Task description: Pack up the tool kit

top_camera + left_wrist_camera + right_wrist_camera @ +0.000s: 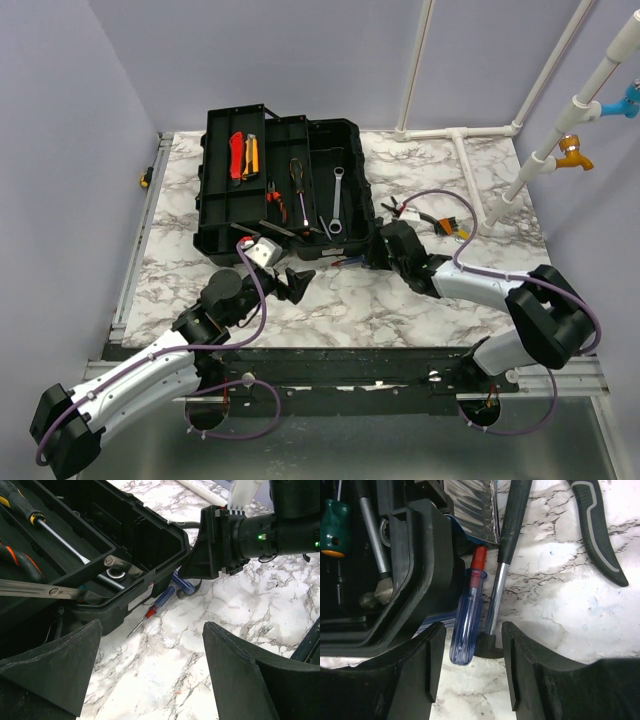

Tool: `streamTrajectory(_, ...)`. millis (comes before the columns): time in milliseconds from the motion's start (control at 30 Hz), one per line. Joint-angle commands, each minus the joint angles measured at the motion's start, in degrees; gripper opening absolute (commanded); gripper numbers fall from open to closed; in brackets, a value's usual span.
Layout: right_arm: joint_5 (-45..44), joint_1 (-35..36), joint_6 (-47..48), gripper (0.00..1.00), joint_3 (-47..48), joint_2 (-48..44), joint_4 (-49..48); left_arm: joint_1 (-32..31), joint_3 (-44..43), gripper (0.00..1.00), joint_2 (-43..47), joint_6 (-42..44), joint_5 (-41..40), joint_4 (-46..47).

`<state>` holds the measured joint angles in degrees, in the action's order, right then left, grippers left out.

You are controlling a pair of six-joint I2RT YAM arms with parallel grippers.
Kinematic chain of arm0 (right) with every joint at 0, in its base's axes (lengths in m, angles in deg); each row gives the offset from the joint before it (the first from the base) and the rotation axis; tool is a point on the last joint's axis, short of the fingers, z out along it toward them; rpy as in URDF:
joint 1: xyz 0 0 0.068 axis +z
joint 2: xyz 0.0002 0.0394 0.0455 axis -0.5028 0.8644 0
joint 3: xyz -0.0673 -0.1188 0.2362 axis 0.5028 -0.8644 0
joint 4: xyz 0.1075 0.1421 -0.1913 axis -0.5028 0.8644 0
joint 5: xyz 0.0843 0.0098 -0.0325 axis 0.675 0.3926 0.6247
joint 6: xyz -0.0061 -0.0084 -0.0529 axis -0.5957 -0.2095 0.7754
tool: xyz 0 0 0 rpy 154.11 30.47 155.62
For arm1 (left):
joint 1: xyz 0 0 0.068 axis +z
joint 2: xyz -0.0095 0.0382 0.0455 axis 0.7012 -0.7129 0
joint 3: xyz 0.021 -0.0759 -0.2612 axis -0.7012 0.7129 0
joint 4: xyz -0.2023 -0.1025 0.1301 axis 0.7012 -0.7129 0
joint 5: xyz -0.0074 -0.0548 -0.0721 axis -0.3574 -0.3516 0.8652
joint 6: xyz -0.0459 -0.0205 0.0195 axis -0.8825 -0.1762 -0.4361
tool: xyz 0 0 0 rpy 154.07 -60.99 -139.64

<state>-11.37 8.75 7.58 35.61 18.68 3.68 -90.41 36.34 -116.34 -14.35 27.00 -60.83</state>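
Note:
The black toolbox [352,135] stands open on the marble, with a wrench [337,200], a screwdriver [298,190] and red and orange tools [240,155] inside. A blue-handled screwdriver [467,625] with a red collar lies on the marble against the box's front right corner [415,555]. Beside it lies a chrome-shafted tool with a black grip [512,520]. My right gripper [472,665] is open, its fingers on either side of the blue handle's end and not touching it. My left gripper [152,670] is open over bare marble in front of the box [135,535], facing the blue-handled screwdriver [160,602].
Pliers with black and grey handles [597,530] lie on the marble to the right of the box, as do the pliers [440,222] seen from above. White pipes [470,150] run along the back right. My right gripper [220,545] fills the upper right of the left wrist view.

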Motion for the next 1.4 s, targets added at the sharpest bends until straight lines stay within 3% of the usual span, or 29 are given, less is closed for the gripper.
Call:
streamTrajectory(0,-0.91,0.40,2.79,0.54,2.86,3.97,-1.25,-0.21,-0.06,0.85,-0.75,-0.03,0.52,1.56)
streamTrajectory(300,-3.00,0.61,0.88,0.45,4.31,8.37,2.06,-0.28,-0.06,0.85,-0.80,-0.03,0.44,1.38)
streamTrajectory(467,-5.98,0.61,-1.22,0.22,1.46,3.61,3.02,-0.27,-0.15,0.85,-0.51,-0.01,0.52,1.03)
streamTrajectory(567,-7.22,0.61,-1.76,0.14,-0.39,-0.99,3.61,-0.26,-0.06,0.85,-0.15,-0.01,0.52,0.95)
streamTrajectory(900,-16.33,0.61,-4.41,0.09,-3.28,-16.54,11.79,-0.31,-0.05,0.85,0.70,-0.10,0.57,0.55)
streamTrajectory(1167,-19.68,0.61,-1.21,0.09,-2.23,-26.22,13.64,-0.30,-0.06,0.85,0.84,-0.12,0.66,0.42)
streamTrajectory(1267,-9.80,0.61,8.44,0.09,-0.56,-27.67,8.68,-0.27,-0.04,0.85,0.90,-0.10,0.61,0.39)
streamTrajectory(1367,-5.03,0.61,10.26,0.09,3.21,-27.10,8.68,-0.29,-0.06,0.85,0.76,-0.10,0.66,0.50)
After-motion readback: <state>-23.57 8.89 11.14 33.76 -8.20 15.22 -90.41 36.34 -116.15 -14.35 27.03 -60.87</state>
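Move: The large blue-handled screwdriver lies with its handle between the right hand's open fingers, its middle about 4 cm ahead, 1 cm left and 4 cm below. The hammer's middle is some 7 cm ahead and 2 cm right of the hand; the second blue screwdriver lies level with the hand, some 5 cm left. Both are about 5 cm down. From the left hand the large screwdriver lies roughly 12 cm ahead, 17 cm right and 13 cm below. The right hand sinks 3 cm, pinches the large screwdriver's handle, then lifts about 14 cm while drifting right. ##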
